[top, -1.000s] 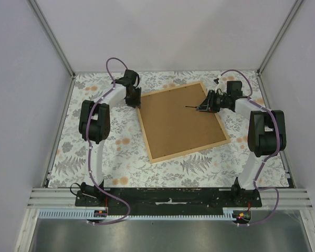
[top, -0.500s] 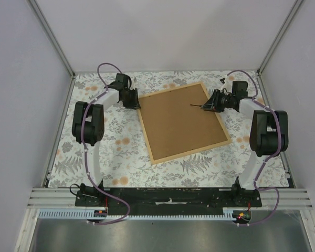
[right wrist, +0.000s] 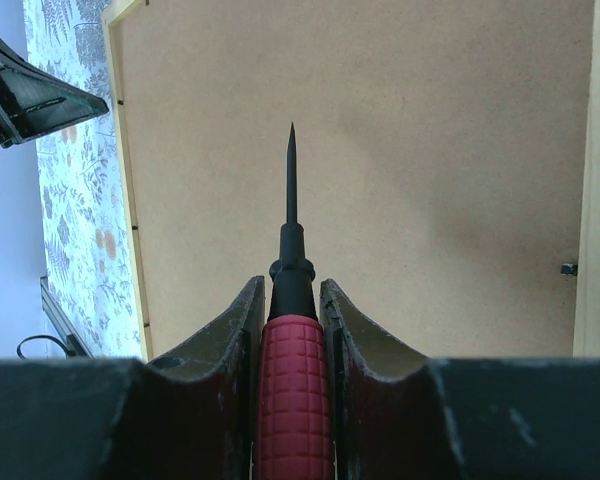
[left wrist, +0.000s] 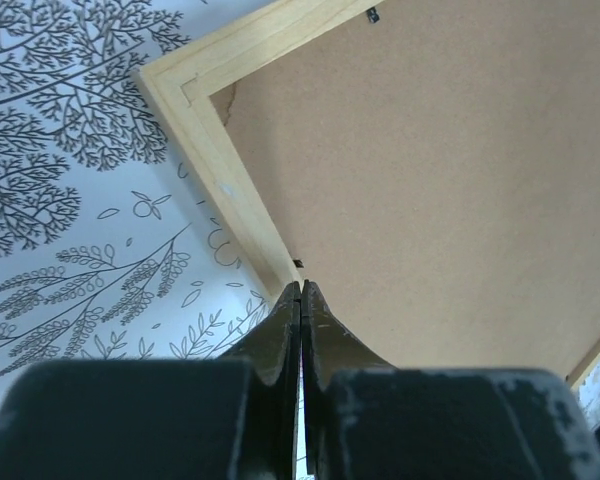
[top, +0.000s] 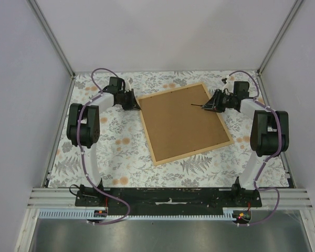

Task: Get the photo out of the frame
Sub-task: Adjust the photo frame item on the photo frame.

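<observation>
The frame (top: pixel 184 123) lies back side up on the table, a brown board inside a light wooden rim (left wrist: pixel 230 190). The photo is hidden under that board. My left gripper (top: pixel 135 103) sits at the frame's far left corner. Its jaws are shut with nothing between them, and the tips (left wrist: pixel 301 288) are at the rim's inner edge. My right gripper (top: pixel 207 105) hovers over the frame's far right part, shut on a red-handled screwdriver (right wrist: pixel 292 380). The black shaft (right wrist: pixel 291 190) points across the board (right wrist: pixel 380 120).
A floral cloth (top: pixel 121 147) covers the table, with walls on three sides. Small black tabs (right wrist: pixel 568 268) sit along the rim's inner edge. A small dark object (top: pixel 222 80) lies at the far right behind the right arm.
The left jaws have closed. The left arm has swung out to the left, with its gripper still at the frame's corner. The frame has slid slightly right. The right gripper still holds the screwdriver.
</observation>
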Motion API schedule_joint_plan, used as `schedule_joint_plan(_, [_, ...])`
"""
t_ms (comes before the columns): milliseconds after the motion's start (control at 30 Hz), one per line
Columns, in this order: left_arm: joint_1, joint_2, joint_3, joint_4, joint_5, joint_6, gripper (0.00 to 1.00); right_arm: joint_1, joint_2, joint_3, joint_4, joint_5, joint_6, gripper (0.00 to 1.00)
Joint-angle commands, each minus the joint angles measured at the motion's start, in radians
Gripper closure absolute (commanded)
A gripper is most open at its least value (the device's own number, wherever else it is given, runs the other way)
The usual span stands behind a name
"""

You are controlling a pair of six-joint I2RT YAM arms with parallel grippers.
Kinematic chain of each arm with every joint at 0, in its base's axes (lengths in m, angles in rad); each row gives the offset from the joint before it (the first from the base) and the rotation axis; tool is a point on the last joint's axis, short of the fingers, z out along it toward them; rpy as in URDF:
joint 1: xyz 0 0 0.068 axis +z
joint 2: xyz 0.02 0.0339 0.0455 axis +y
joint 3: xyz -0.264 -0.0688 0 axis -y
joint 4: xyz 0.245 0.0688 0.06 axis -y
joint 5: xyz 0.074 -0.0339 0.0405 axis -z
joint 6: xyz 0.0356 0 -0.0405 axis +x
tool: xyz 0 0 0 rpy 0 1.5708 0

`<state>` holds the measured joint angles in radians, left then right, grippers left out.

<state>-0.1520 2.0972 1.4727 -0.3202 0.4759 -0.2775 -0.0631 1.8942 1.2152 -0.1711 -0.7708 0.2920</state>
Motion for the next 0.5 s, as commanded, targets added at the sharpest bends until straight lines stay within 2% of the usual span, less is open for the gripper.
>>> schedule_joint_plan(0, [-0.006,-0.045,0.037,0.021,0.044,-0.029,0.96,-0.010,-0.009,-0.011,0.041,-0.027,0.009,1.00])
schedule_joint_plan(133, [-0.033,-0.014,0.136,-0.095,-0.115,0.000,0.68,-0.010,-0.009,-0.011,0.047,-0.022,0.010,1.00])
schedule_joint_plan(233, [-0.069,0.003,0.178,-0.150,-0.222,0.009,0.60,-0.010,-0.010,-0.013,0.045,-0.021,0.007,1.00])
schedule_joint_plan(333, [-0.101,0.024,0.213,-0.209,-0.340,0.021,0.57,-0.010,-0.014,-0.013,0.048,-0.021,0.007,1.00])
schedule_joint_plan(467, [-0.135,0.024,0.228,-0.246,-0.436,0.027,0.49,-0.012,-0.030,-0.014,0.047,-0.010,0.003,1.00])
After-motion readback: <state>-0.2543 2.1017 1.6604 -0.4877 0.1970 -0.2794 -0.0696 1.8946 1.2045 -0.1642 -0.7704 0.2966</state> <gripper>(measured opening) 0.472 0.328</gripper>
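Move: Just in front of the left hand's shut fingertips sits the small metal tab on the frame's left rail, roughly 1 cm ahead, 1 cm right and 2 cm below. The frame's far-left corner is about 7 cm ahead and 1 cm left, and the far rail's tab some 7 cm ahead and 5 cm right, both as low as the first tab. From the right hand, the left-rail tab lies about 29 cm left, 1 cm ahead and 6 cm lower. Opening from shut to roughly half wide, the left fingers come free of the metal tab on the left rail. The hand lifts about 3 cm and goes some 2 cm forward along the rail towards the far-left corner, drifting about 1 cm right, while it rolls some 10 degrees, left side up. The right hand stays put over the backing board, still gripping the screwdriver. ##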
